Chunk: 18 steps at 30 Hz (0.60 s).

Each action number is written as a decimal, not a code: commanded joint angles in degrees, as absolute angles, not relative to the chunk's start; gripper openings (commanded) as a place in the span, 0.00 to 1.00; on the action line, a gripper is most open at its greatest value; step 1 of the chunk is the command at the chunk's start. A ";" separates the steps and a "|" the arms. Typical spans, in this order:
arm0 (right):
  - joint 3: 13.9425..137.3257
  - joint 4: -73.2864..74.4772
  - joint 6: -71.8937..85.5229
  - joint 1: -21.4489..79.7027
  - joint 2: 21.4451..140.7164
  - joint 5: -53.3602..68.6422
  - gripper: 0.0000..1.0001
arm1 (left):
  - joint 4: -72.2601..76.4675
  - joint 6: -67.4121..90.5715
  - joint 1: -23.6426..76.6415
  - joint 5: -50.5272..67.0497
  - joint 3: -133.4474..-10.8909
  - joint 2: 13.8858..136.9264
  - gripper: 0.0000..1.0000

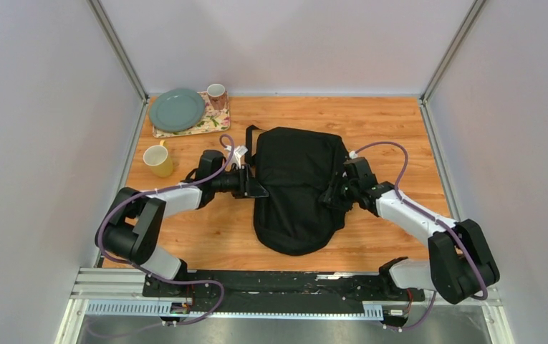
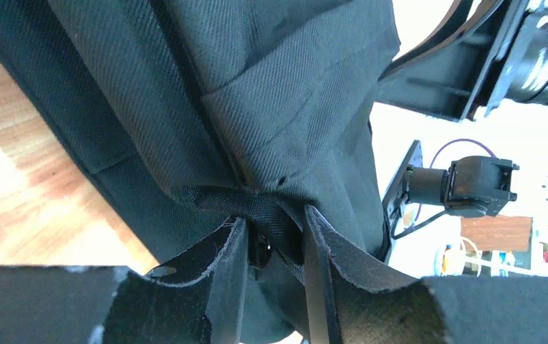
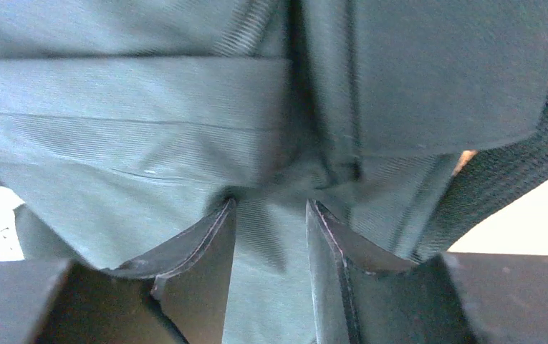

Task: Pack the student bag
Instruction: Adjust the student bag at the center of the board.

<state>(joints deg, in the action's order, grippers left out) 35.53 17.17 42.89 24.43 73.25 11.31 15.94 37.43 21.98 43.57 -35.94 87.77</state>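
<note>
The student bag (image 1: 296,190), a large black fabric backpack, lies in the middle of the wooden table with its rounded end toward the arms. My left gripper (image 1: 255,188) is at the bag's left edge, shut on a bunched fold of its black fabric (image 2: 271,215). My right gripper (image 1: 330,197) is at the bag's right edge and is open over the same fabric (image 3: 271,215). A woven strap (image 3: 500,179) runs past the right fingers. Whatever the bag holds inside is hidden.
At the back left a floral tray (image 1: 206,123) carries a green plate (image 1: 176,109) and a pink mug (image 1: 216,93). A yellow mug (image 1: 157,160) stands left of the left arm. Grey walls close in the table on three sides.
</note>
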 commanded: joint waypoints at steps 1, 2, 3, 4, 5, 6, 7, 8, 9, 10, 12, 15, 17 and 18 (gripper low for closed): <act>43.24 20.82 38.07 24.70 73.57 5.37 0.44 | 14.85 35.33 22.59 43.78 -33.25 82.98 0.40; 43.50 21.27 37.53 24.35 73.22 4.93 0.45 | 14.24 34.64 22.59 42.81 -32.18 81.84 0.40; 43.59 21.53 37.09 23.65 72.95 4.92 0.45 | 13.11 33.15 22.50 41.85 -31.38 79.74 0.41; 43.59 21.53 36.48 23.29 72.86 4.92 0.45 | 11.09 32.35 22.50 40.62 -29.98 78.67 0.41; 43.68 21.88 36.13 22.94 72.86 4.92 0.45 | 10.38 31.91 22.50 40.17 -29.36 77.71 0.41; 44.03 22.15 35.69 22.07 73.04 4.83 0.45 | 9.94 31.47 22.59 39.91 -28.75 75.78 0.41; 44.38 22.67 35.42 21.80 72.95 4.57 0.45 | 9.24 31.12 22.50 39.38 -27.52 74.98 0.42; 44.91 24.33 34.72 21.36 72.69 4.57 0.45 | 8.62 30.77 22.50 38.85 -27.16 74.01 0.43; 46.04 25.13 34.19 21.18 72.16 4.48 0.45 | 5.31 28.67 22.59 37.89 -27.16 72.61 0.47; 46.58 25.83 33.58 21.27 71.38 4.57 0.45 | 3.10 26.91 22.50 35.97 -28.03 71.90 0.58; 47.63 28.55 31.65 21.27 67.95 4.48 0.45 | -1.73 22.79 22.50 33.06 -29.44 69.71 0.73; 48.08 30.67 28.40 21.27 62.06 3.35 0.45 | -9.30 19.18 22.50 28.22 -32.95 66.90 0.75; 46.85 30.85 26.99 21.18 58.91 2.03 0.47 | -12.04 18.55 22.33 26.20 -34.63 65.57 0.75; 46.76 31.02 26.29 21.18 58.36 0.63 0.47 | -13.17 18.63 22.32 25.32 -34.98 64.09 0.75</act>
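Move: The student bag lies flat between the hands: its middle is about 12 cm to the right of the left hand, level with it fore and aft and roughly 5 cm lower. From the right hand that middle is some 11 cm left, 4 cm ahead and 3 cm down. The strap by the bag's far left corner lies about 14 cm ahead of the left hand and 3 cm left; the strap loop on the bag's right side is some 6 cm right of the right hand, level with it. The left hand comes free of the bag's left side, drawing back and to the left for about 6 cm in all, away from the bag's middle, while its fingers open from under half to three-quarters wide and its fingertips tip some 15 degrees farther down. The right hand climbs about 7 cm off the right part of the bag's upper face, first forward about 3 cm as it starts to lift, then off to the right towards the side strap, its fingers staying nearly half open and swinging outward some 15 degrees. ##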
